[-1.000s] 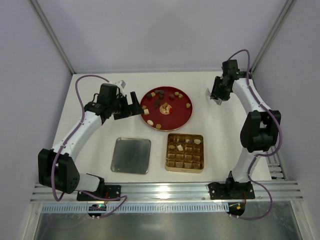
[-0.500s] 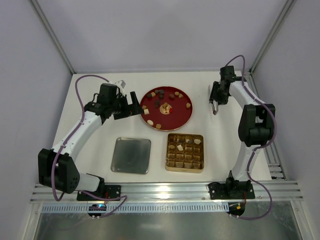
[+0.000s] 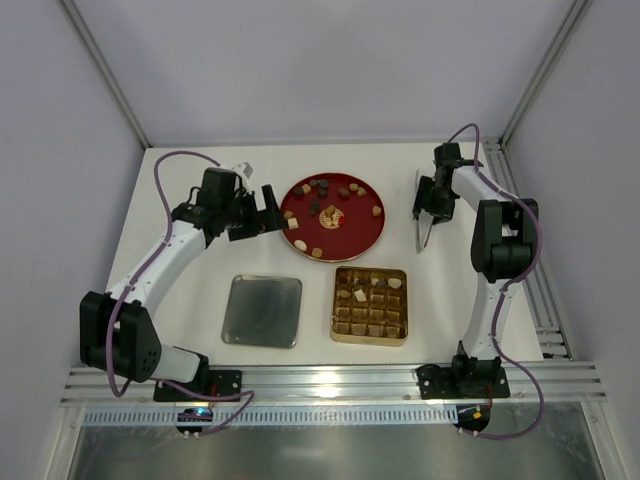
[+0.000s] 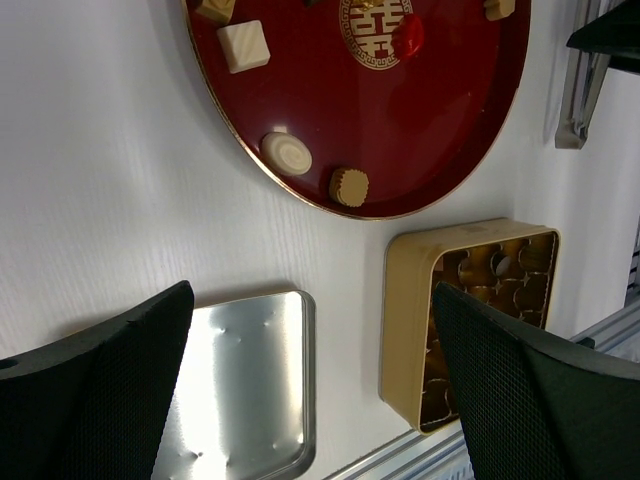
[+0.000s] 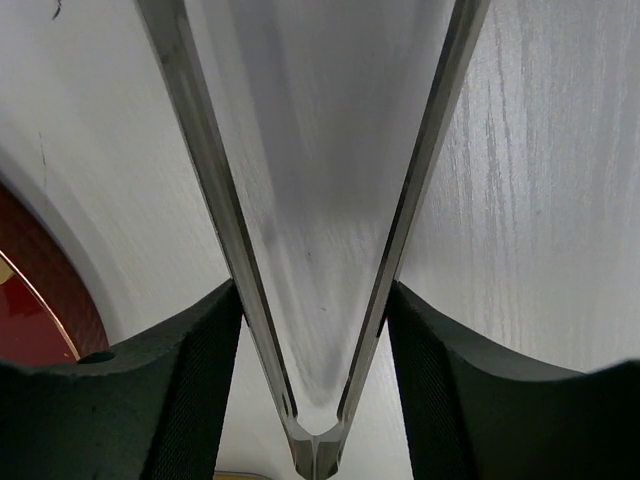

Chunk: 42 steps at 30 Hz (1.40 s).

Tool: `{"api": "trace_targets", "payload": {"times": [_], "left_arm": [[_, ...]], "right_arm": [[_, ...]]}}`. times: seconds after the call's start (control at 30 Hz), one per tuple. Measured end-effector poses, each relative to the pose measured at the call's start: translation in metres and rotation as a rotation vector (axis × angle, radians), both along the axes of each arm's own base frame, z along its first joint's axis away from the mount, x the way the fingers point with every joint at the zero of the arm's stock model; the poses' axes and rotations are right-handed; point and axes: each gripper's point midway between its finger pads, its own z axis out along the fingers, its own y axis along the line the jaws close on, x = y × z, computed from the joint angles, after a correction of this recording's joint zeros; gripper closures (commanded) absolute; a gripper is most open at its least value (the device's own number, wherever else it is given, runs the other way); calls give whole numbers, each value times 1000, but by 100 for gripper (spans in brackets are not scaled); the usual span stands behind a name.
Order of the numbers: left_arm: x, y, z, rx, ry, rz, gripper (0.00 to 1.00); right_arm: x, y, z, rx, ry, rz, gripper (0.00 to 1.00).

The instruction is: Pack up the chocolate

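Note:
Several pieces of chocolate (image 3: 305, 247) lie scattered on the red plate (image 3: 350, 232); a few more sit in cells of the gold gridded tin (image 3: 370, 341). In the left wrist view a white square piece (image 4: 244, 45), a white round piece (image 4: 287, 154) and a tan round piece (image 4: 349, 186) rest near the plate's rim. My left gripper (image 3: 268, 210) hangs open at the plate's left edge, holding nothing (image 4: 312, 295). My right gripper (image 3: 428, 205) is right of the plate, opening around metal tongs (image 3: 424, 228); between its fingers are the tongs' spread arms (image 5: 215, 200).
A silver lid (image 3: 262, 311) lies flat, left of the tin. The tin's wall (image 4: 408, 320) and the lid (image 4: 240, 390) show below my left fingers. An aluminium rail (image 3: 330, 380) runs along the near table edge.
My right gripper has come nearer and lower beside the plate, and the tongs now point toward the near edge with their arms spread wider. The left arm has barely moved.

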Motion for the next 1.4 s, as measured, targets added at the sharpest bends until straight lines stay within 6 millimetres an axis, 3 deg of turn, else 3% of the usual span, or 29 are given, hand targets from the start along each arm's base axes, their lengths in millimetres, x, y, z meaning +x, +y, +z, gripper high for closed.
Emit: {"api": "trace_targets", "payload": {"times": [0.2,0.4,0.6,0.73,0.9,1.0,1.07,1.2,1.3,1.4], "left_arm": [[0,0,-17,13,42,1,0],[1,3,-22,27,51,12,0],[3,9,-25,57,46,38,0],[2,15,-28,87,59,58,0],[-3,20,-32,113,81,73,0],[-9,23,-30,140,81,86,0],[-16,24,-26,165,69,93,0],[-40,19,-30,211,64,91,0],[-61,12,-38,251,78,82,0],[-82,1,-48,286,87,65,2]], "right_arm": [[-5,-1,-1,-6,22,2,19],[-6,-1,0,-7,26,3,9],[-4,-1,10,-5,12,-2,7],[-1,4,43,15,-61,-4,6],[-9,19,116,49,-255,16,5],[-28,44,155,74,-367,65,5],[-45,68,170,95,-419,119,6],[-91,113,168,147,-424,234,5],[-117,128,167,168,-417,281,5],[-134,133,178,184,-440,306,6]]}}
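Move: The tongs lie between the right gripper's fingers, their middle some 2 cm ahead and 1 cm below. From that hand the box is about 24 cm back, 20 cm left and about level in height; the plate is straight to the left, some 30 cm. For the left hand the metal tray lies about 15 cm back, 3 cm left and 16 cm below, with the box 13 cm back and 26 cm right, 14 cm below. Open the right gripper wide first, almost in place, to let go of the tongs on the table; then lift it clear some 17 cm and swing it back and left, about 13 cm each way, towards the box, tipping the fingers forward and turning counter-clockwise. Meanwhile ease the open left gripper down, then draw it back about 7 cm towards the metal tray, its left side rolling up. ##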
